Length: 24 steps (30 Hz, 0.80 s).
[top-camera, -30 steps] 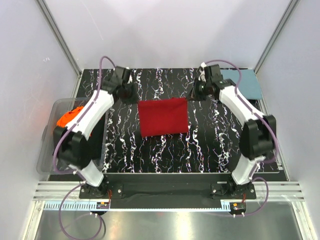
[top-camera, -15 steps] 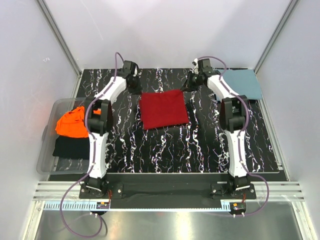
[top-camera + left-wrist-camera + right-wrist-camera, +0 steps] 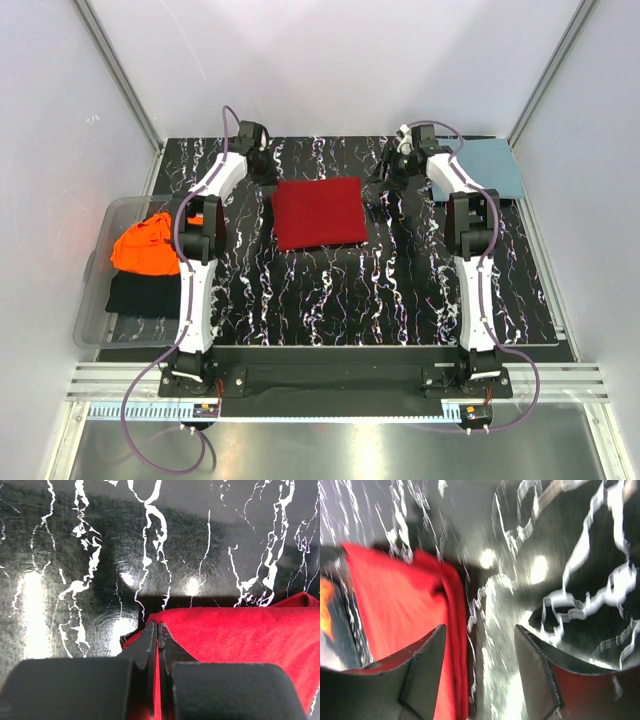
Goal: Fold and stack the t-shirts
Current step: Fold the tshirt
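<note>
The deep red t-shirt (image 3: 320, 212) lies folded into a square on the black marbled table (image 3: 400, 290), toward the back. My left gripper (image 3: 268, 178) is at its back left corner. In the left wrist view that gripper (image 3: 157, 626) is shut with a thin fold of the red cloth (image 3: 240, 635) pinched between the jaws. My right gripper (image 3: 393, 178) is at the shirt's back right corner. Its jaws stand open (image 3: 480, 635) just above the table, with the red shirt's folded edge (image 3: 452, 610) beside the left finger (image 3: 427, 650). A teal-blue t-shirt (image 3: 485, 165) lies folded at the back right.
A clear plastic bin (image 3: 95, 320) at the table's left edge holds the orange t-shirt (image 3: 145, 245) and a black cloth (image 3: 140, 295). White walls close in the back and sides. Both arms stretch from their bases toward the table's back.
Both arms have stretched out toward the back, drawing the red shirt back and slightly left. The right gripper has opened and let go of its corner. The left stays shut on the cloth.
</note>
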{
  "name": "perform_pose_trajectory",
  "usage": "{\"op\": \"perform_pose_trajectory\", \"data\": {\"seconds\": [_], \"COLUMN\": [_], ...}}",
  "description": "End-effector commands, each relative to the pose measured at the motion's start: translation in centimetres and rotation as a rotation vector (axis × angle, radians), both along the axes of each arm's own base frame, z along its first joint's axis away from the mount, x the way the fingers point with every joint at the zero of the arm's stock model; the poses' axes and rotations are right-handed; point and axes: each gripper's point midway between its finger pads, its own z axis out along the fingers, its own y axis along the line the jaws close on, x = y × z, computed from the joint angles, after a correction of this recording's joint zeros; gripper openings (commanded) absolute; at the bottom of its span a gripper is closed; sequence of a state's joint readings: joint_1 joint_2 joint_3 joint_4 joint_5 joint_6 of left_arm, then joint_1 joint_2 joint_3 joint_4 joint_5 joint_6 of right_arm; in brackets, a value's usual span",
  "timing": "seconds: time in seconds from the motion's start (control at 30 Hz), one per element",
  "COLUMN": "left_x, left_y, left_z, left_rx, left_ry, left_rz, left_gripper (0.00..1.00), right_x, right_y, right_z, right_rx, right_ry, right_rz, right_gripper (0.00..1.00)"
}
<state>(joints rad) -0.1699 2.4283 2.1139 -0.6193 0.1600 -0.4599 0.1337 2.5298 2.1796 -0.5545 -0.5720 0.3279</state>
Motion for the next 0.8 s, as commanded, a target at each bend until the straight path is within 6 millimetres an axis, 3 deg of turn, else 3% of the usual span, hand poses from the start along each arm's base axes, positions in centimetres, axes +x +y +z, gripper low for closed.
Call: {"op": "perform_pose_trajectory", "data": {"seconds": [0.0, 0.07, 0.17, 0.4, 0.67, 0.77], "left_x": [1.7, 1.8, 2.0, 2.3, 1.9, 1.8], "left_y": [-0.6, -0.6, -0.7, -0.8, -0.5, 1.4], "left_z": [2.0, 1.9, 2.6, 4.7, 10.9, 12.5], "left_rx": [-0.042, -0.048, -0.056, -0.068, -0.065, 0.005], "left_ry": [-0.087, -0.086, -0.104, -0.142, -0.257, -0.304], "left_rz": [-0.034, -0.035, -0.034, -0.019, -0.018, 0.068], "left_gripper": [0.0, 0.0, 0.0, 0.0, 0.0, 0.0], "right_x": [-2.6, -3.5, -5.5, -9.1, -10.6, -10.7], "right_y": [1.0, 1.4, 2.7, 4.8, 5.6, 5.9], "right_z": [3.6, 4.7, 4.4, 1.6, 0.7, 0.4], "right_rx": [0.042, 0.071, 0.12, 0.107, 0.141, 0.144], "right_ry": [-0.068, -0.091, -0.084, -0.045, -0.043, -0.042], "right_rz": [0.094, 0.106, 0.146, 0.177, 0.174, 0.176], "right_gripper": [0.65, 0.66, 0.67, 0.67, 0.63, 0.6]}}
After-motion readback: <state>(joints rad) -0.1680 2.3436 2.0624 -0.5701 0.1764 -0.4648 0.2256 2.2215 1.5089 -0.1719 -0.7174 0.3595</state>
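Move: The right edge of the red t-shirt, at its middle, lies about 11 cm back and 5 cm left of the open right hand and 3 cm lower. The shirt's far-right corner is level with this hand, 5 cm to its left, and the near-right corner some 21 cm back and 3 cm left. From the left hand, shut on the far-left corner, that edge's middle is about 27 cm right and 11 cm back. The t-shirt's right edge is where the right hand heads: from beside the far corner it goes back about 11 cm, then bears left some 5 cm as well, low over the table, turning about 10 degrees counter-clockwise, and eases to a stop with wide-open fingers astride the edge. The left hand keeps its pinch on the far-left corner, nearly still at first, then lifting it some 3 cm at the end. ##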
